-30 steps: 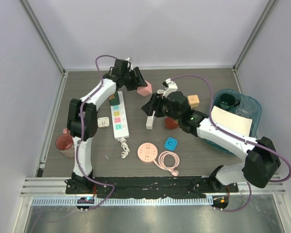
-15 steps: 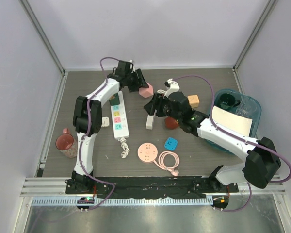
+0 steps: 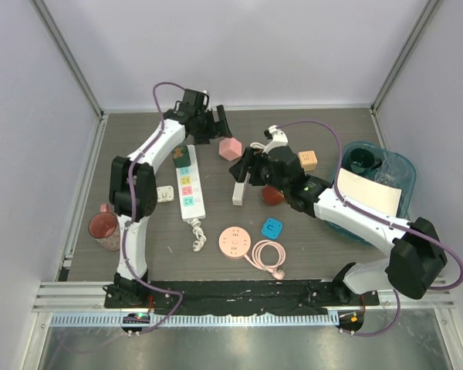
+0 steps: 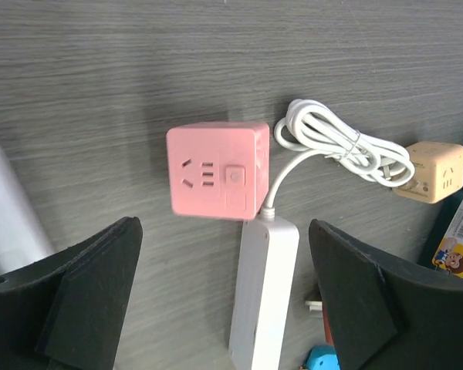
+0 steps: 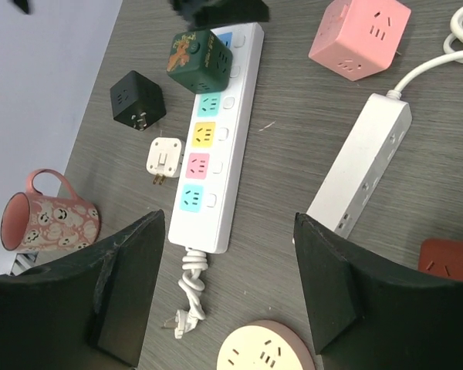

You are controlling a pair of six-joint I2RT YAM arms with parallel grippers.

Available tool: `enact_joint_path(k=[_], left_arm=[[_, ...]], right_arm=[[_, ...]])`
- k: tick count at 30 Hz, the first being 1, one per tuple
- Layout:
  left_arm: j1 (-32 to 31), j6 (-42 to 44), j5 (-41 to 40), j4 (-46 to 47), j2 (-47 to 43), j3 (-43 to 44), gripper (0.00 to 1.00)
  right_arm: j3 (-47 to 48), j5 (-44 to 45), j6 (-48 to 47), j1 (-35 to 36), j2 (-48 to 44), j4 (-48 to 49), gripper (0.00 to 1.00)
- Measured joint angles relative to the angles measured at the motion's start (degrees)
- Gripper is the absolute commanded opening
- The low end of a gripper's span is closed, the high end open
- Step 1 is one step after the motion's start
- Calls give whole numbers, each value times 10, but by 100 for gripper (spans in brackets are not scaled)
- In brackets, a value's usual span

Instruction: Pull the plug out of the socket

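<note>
A pink cube plug adapter (image 3: 230,148) lies on the table, free of both grippers. Just below it lies a slim white socket strip (image 3: 239,189) with its coiled cord (image 4: 336,142); the right wrist view shows a gap between the cube (image 5: 360,38) and the strip (image 5: 359,173). My left gripper (image 3: 216,127) hovers behind the cube, open and empty (image 4: 228,308). My right gripper (image 3: 243,163) hangs over the strip's far end, open with nothing between its fingers (image 5: 231,285). A dark green cube adapter (image 5: 199,54) sits plugged into a longer white strip with coloured sockets (image 5: 208,146).
A black cube adapter (image 5: 137,99) and a small white plug (image 5: 163,157) lie left of the coloured strip. A round pink socket (image 3: 234,241), blue cube (image 3: 272,227), red block (image 3: 272,194), beige cube (image 3: 308,159), teal bin (image 3: 393,166) and pink mug (image 3: 103,227) also stand around.
My left gripper has opened and let go of the pink cube, which now lies on the table, and has drawn back a little. The right gripper's jaws have spread wider.
</note>
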Motion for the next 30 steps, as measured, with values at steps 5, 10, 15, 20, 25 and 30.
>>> enact_joint_path(k=[5, 10, 15, 20, 25, 30], left_arm=[[13, 18, -56, -48, -87, -9, 91], [49, 21, -145, -68, -193, -64, 88], [74, 31, -231, -84, -218, -110, 88], [75, 35, -240, -99, -180, -114, 89], [76, 49, -229, -101, -154, -115, 89], [75, 55, -219, -100, -149, -119, 90]], right_arm=[[-4, -4, 24, 0, 31, 33, 72], [11, -16, 46, 3, 128, 52, 70], [69, -45, 64, 14, 231, 59, 58], [157, -105, 80, 27, 329, 89, 39], [208, -176, 110, 40, 404, 152, 12], [239, -216, 145, 47, 466, 187, 1]])
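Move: The green plug, standing on the long power strip, is about 15 cm to the left hand's left, 1 cm back and some 3 cm lower. The freed pink plug is 2 cm ahead, 3 cm right and 6 cm below; the black plug is 25 cm left, 8 cm back. From the right hand, the strip's middle is some 18 cm left, 5 cm ahead, 17 cm below; the short white socket bar is straight ahead 5 cm, almost as low. Bring the left gripper, still wide open, up off the pink plug and about 16 cm left in a 10 cm high arc, sinking again over the green plug while turning counter-clockwise and levelling sideways. At once swing the right gripper some 19 cm left and 13 cm down to the strip's lower sockets, tipping it down, turning it counter-clockwise and shutting its empty fingers. ##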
